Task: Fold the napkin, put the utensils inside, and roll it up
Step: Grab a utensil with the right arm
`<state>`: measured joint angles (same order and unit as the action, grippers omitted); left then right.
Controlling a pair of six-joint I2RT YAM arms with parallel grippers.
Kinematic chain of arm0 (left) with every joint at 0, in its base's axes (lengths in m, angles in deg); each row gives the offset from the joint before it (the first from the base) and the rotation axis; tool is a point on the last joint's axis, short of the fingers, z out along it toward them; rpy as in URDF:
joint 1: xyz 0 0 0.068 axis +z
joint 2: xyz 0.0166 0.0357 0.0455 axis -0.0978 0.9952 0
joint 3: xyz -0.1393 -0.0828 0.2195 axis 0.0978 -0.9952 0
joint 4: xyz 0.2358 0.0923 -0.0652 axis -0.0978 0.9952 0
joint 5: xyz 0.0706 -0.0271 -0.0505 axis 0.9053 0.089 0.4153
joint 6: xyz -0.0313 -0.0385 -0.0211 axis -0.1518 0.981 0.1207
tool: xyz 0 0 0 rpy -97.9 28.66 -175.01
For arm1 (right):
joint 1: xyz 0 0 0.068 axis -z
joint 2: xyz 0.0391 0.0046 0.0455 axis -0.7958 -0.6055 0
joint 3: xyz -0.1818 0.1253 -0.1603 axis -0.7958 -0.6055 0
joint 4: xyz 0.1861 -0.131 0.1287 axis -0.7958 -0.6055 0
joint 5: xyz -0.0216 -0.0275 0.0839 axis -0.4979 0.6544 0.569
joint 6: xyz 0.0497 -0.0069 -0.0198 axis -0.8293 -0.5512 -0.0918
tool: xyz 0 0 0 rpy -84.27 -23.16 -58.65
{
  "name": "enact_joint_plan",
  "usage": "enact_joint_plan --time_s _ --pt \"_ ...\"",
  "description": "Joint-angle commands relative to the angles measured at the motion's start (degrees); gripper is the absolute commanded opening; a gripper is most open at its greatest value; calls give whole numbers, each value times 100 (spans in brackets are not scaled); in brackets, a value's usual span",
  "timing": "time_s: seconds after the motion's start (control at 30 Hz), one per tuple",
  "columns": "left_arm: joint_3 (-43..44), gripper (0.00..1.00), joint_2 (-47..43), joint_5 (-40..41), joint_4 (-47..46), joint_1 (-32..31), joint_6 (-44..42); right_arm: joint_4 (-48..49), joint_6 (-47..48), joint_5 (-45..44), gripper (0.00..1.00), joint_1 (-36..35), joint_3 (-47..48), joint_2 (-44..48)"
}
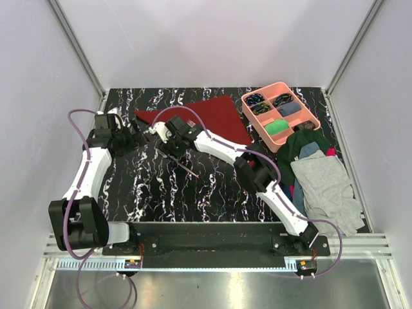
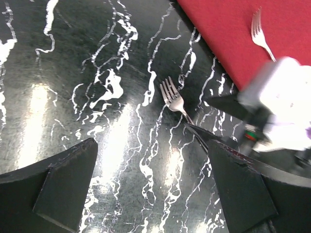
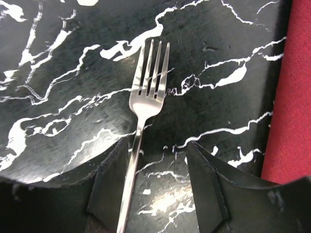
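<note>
The maroon napkin (image 1: pixel 212 116) lies folded into a triangle at the back of the black marbled table (image 1: pixel 212 193). In the left wrist view, one fork (image 2: pixel 260 34) rests on the napkin (image 2: pixel 228 34). A second fork (image 3: pixel 148 92) lies on the bare table beside the cloth's edge (image 3: pixel 291 97). My right gripper (image 3: pixel 156 155) is open and low over this fork. The handle runs between the jaws, against the left finger (image 3: pixel 109 179). My left gripper (image 2: pixel 153 187) is wide open just left of it, with only table between its fingers. The fork (image 2: pixel 172 97) lies ahead of it.
A pink compartment tray (image 1: pixel 273 88) of small items stands at the back right. A pile of grey, green and blue clothes (image 1: pixel 322 180) covers the right side. White walls close in the table on three sides.
</note>
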<state>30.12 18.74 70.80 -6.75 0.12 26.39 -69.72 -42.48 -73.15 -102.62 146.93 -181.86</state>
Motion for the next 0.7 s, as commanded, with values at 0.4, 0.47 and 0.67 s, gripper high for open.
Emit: enact_joint_plan --time_s 0.4,0.47,0.67 --pt "-102 99 -449 -723 -413 726 131 -1175 387 -639 0 -302 1039 -732" --pt "-111 99 -449 -759 -440 779 158 -1176 449 -736 0 -302 1022 -732" --pt "-164 99 -467 -820 -449 903 167 -1123 546 -649 0 -57 1145 -425"
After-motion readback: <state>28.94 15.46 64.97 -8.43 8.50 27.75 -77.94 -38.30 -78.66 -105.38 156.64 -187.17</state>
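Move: The fork to be grabbed lies almost under the right hand: its middle is some 2 cm back, 2 cm to the right and 2 cm below, its tines pointing left and a little forward. The napkin's middle lies about 12 cm ahead and 15 cm to the right of that hand; the second fork, lying on it, is roughly 11 cm ahead and 13 cm right. From the left hand the fork to be grabbed is about 14 cm right, 2 cm ahead and 13 cm below. Down about 1 cm onto the fork, the right hand then eases roughly 1 cm back and 1 cm left while its half-open fingers shut, pinching the handle just behind the neck; the wrist rolls slightly, its left side sinking some 5 degrees. Meanwhile the open, empty left hand draws away, about 3 cm left and 2 cm up. ##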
